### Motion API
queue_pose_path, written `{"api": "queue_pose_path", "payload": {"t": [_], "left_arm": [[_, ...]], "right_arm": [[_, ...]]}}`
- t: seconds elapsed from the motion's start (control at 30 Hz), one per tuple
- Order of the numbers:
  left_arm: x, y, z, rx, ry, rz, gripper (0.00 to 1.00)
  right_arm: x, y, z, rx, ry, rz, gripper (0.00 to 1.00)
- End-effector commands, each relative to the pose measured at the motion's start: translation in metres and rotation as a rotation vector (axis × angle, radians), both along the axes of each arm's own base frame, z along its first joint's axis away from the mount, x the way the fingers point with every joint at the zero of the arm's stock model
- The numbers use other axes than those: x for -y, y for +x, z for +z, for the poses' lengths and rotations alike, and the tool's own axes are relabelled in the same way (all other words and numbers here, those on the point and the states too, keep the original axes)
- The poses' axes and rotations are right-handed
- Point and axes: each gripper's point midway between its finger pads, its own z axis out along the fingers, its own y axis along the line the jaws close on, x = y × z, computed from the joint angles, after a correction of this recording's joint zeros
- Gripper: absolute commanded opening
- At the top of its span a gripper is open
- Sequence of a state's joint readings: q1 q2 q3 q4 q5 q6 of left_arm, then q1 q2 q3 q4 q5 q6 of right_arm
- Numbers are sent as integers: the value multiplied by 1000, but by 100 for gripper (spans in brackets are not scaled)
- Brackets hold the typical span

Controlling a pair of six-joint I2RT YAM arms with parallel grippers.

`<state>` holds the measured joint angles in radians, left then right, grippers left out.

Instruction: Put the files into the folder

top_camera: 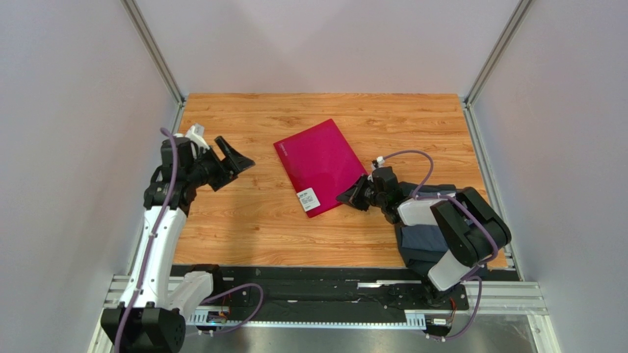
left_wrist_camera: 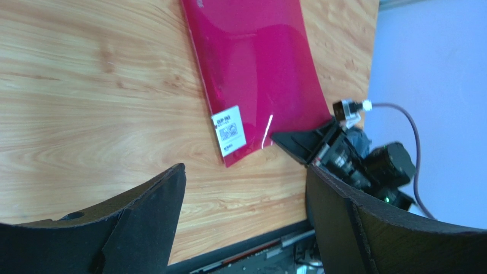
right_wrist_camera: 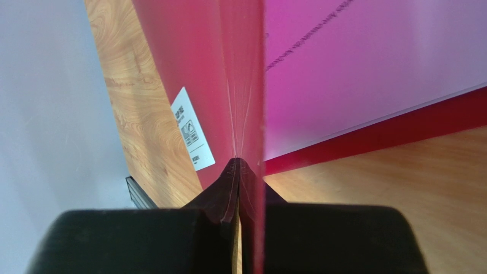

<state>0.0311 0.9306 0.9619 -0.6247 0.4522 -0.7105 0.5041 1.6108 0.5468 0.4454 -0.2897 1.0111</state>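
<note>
The red folder (top_camera: 322, 165) lies at an angle in the middle of the table, with its white label (top_camera: 308, 198) at the near corner. My right gripper (top_camera: 346, 197) is shut on the folder's near right edge. The right wrist view shows the fingers (right_wrist_camera: 220, 197) pinched together on the cover (right_wrist_camera: 188, 68), which is lifted edge-on. Under the cover lies a pale sheet tinted pink (right_wrist_camera: 366, 63) with a faint line of print, apparently the files, on the red back cover (right_wrist_camera: 400, 128). My left gripper (top_camera: 232, 168) hangs open to the left of the folder (left_wrist_camera: 257, 74), with nothing between its fingers.
A dark grey-blue folded cloth (top_camera: 424, 243) lies under the right arm at the near right. The black rail (top_camera: 324, 276) runs along the table's near edge. Grey walls close in the left, right and far sides.
</note>
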Motion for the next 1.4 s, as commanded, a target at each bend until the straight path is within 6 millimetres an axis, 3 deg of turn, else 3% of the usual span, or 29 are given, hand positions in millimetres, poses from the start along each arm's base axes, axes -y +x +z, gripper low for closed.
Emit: {"api": "queue_pose_path", "payload": {"t": [0.0, 0.13, 0.17, 0.2, 0.23, 0.27, 0.3, 0.4, 0.53, 0.6, 0.63, 0.67, 0.7, 0.73, 0.77, 0.8, 0.83, 0.87, 0.93, 0.97, 1.1, 1.37], "left_arm": [[36, 16, -5, 6, -31, -109, 85], [65, 26, -26, -50, -26, -191, 85], [76, 27, -28, -52, -22, -223, 85], [83, 33, -37, -80, -15, -240, 85], [92, 33, -42, -94, -10, -271, 85], [97, 35, -46, -105, 0, -290, 84], [103, 42, -55, -130, 11, -305, 84], [124, 48, -75, -181, 38, -366, 84], [156, 52, -99, -237, 49, -443, 82], [165, 58, -113, -268, 60, -453, 81], [170, 58, -117, -278, 67, -460, 80], [171, 58, -123, -294, 76, -458, 79], [169, 59, -125, -294, 88, -450, 79], [168, 57, -124, -289, 99, -447, 79], [164, 54, -121, -271, 111, -443, 79], [159, 55, -120, -257, 136, -422, 79], [154, 53, -120, -244, 158, -418, 80], [148, 47, -120, -248, 175, -408, 81], [136, 44, -129, -275, 224, -370, 84], [131, 40, -139, -302, 239, -361, 85], [130, 32, -166, -404, 181, -363, 86], [130, 53, -191, -419, 177, -305, 82]], "right_arm": [[-8, -6, 2, -25, 47, 89, 7], [2, -20, -1, -32, -24, 132, 35], [4, -20, 13, 14, -37, 146, 43], [14, -32, 4, -8, -108, 173, 47], [23, -29, 5, 11, -169, 159, 52], [30, -30, 20, 60, -200, 155, 58], [46, -44, 9, 28, -301, 191, 61], [81, -44, 21, 61, -457, 125, 68], [114, -25, 36, 129, -549, 40, 74], [113, -3, 54, 159, -529, 30, 75], [114, 7, 44, 117, -533, 47, 75], [113, 16, 45, 107, -533, 56, 75], [107, 35, 66, 136, -520, 65, 74], [106, 43, 45, 66, -533, 106, 73], [105, 51, 43, 70, -563, 145, 73], [100, 67, 53, 77, -576, 162, 73], [100, 72, 47, 51, -591, 184, 73], [99, 77, 25, -5, -617, 226, 73], [95, 83, 20, -42, -626, 249, 73], [94, 83, 10, -63, -629, 261, 73], [91, 82, 8, -46, -624, 244, 74], [83, 62, -4, -64, -637, 279, 73]]}}
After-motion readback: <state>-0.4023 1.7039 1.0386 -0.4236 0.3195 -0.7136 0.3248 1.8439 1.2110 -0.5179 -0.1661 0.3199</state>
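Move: The folder is folded over, its near right corner still pinched in the right hand; its middle lies about 11 cm ahead of that hand, 8 cm to its left and 3 cm below. The white label is level with the hand and some 13 cm to its left, 3 cm below. From the open left hand, the folder's middle is roughly 25 cm to the right, 8 cm ahead and 23 cm down; the label is 20 cm right, 4 cm back. The folder's cover corner comes free as the right fingers open wide; that hand swings about 10 cm right, lifting some 4 cm, rolls its left side down about 35 degrees, reaches forward, then sinks and eases back over the folder's right edge. The left hand, still open, sweeps right and down towards the left edge near the label, some 19 cm lower, turning clockwise and tipping down, easing back left a little. ##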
